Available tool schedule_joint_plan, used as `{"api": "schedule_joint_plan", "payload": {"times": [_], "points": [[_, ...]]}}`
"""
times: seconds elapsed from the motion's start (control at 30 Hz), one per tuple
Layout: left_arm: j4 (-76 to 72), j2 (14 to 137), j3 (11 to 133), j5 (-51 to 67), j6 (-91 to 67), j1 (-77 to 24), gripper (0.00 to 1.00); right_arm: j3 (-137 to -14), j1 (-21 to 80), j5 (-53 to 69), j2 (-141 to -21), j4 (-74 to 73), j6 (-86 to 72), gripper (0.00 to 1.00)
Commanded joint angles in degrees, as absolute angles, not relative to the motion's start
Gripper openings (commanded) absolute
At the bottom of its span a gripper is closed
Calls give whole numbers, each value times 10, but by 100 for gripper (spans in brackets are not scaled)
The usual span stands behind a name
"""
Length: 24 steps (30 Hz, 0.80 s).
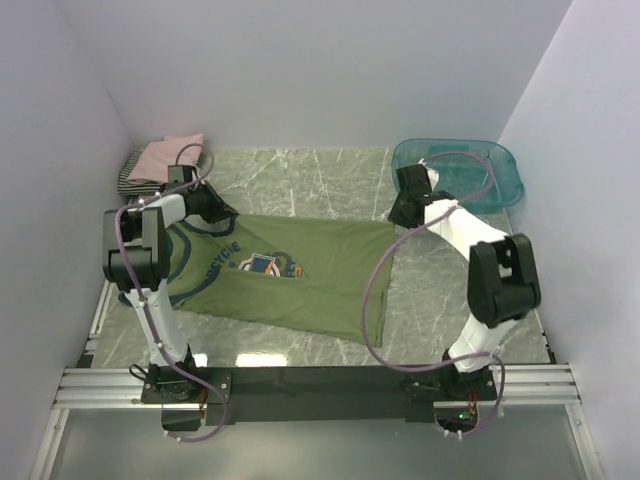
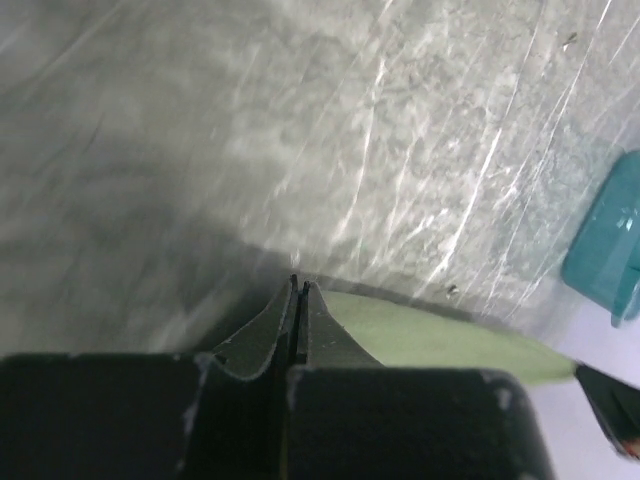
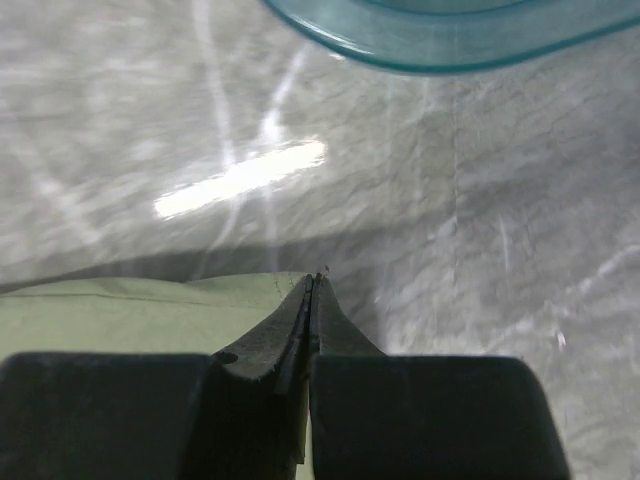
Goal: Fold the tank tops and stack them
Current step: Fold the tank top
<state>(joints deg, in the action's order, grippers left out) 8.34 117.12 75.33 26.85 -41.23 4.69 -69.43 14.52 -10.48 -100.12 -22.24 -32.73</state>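
Note:
An olive-green tank top (image 1: 310, 285) with navy trim and a round blue-orange print (image 1: 264, 265) lies partly folded across the table, neck to the left. My left gripper (image 1: 226, 213) is shut on its far edge at the underarm. In the left wrist view the jaws (image 2: 298, 286) are pressed together, with green cloth (image 2: 440, 338) trailing to the right. My right gripper (image 1: 398, 218) is shut on the far right hem corner. Its jaws (image 3: 315, 281) meet at the cloth's edge (image 3: 120, 312). A folded pink top (image 1: 172, 155) lies on a striped one (image 1: 130, 172) at the back left.
A see-through teal tub (image 1: 505, 188) stands at the back right, close behind my right gripper. Its rim shows in the right wrist view (image 3: 440, 52) and the left wrist view (image 2: 608, 250). White walls close in the marble table on three sides.

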Motion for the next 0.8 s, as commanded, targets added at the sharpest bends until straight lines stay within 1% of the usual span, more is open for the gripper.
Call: {"api": "schedule_joint_plan", "payload": {"times": [0.0,0.37,0.53,0.63,0.67,0.77], "points": [[92,1086,730,198,-413,46,1,-669,157,-102,-935,-207,-337,0],[119,949,594,106,-450,40,1,-513,204,-53,-817,-194,-375,0],[125,907,538,73,-459,33,1,-469,217,-51,-769,-198,-390,0],[120,902,524,55,-457,27,1,-449,220,-46,-744,-200,-398,0],[116,905,526,66,-456,28,1,-449,220,-46,-741,-200,-398,0],[107,932,565,84,-461,28,1,-477,220,-51,-754,-208,-391,0]]}}
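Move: The left hand pinches the tank top's far edge. The logo patch, in the band being covered, lies about 14 cm back, 7 to its right and 3 below. The pink-topped stack is about 14 cm ahead and 21 left. The right hand holds the far hem corner: the logo is some 12 cm back, 37 left and 6 below; the near flap's right end is 26 back, 4 left; the teal bin is 14 ahead, 18 right, slightly lower. Back towards the base in a shallow arc, both hands carry the tank top's far edge inwards over the shirt. Both lift 3 or 4 cm, then sink while drawing back, about 10 cm on the left and 12 on the right, drifting some 3 cm left. The wrists turn a little counter-clockwise, the left more; both sets of fingers stay shut on the cloth. ##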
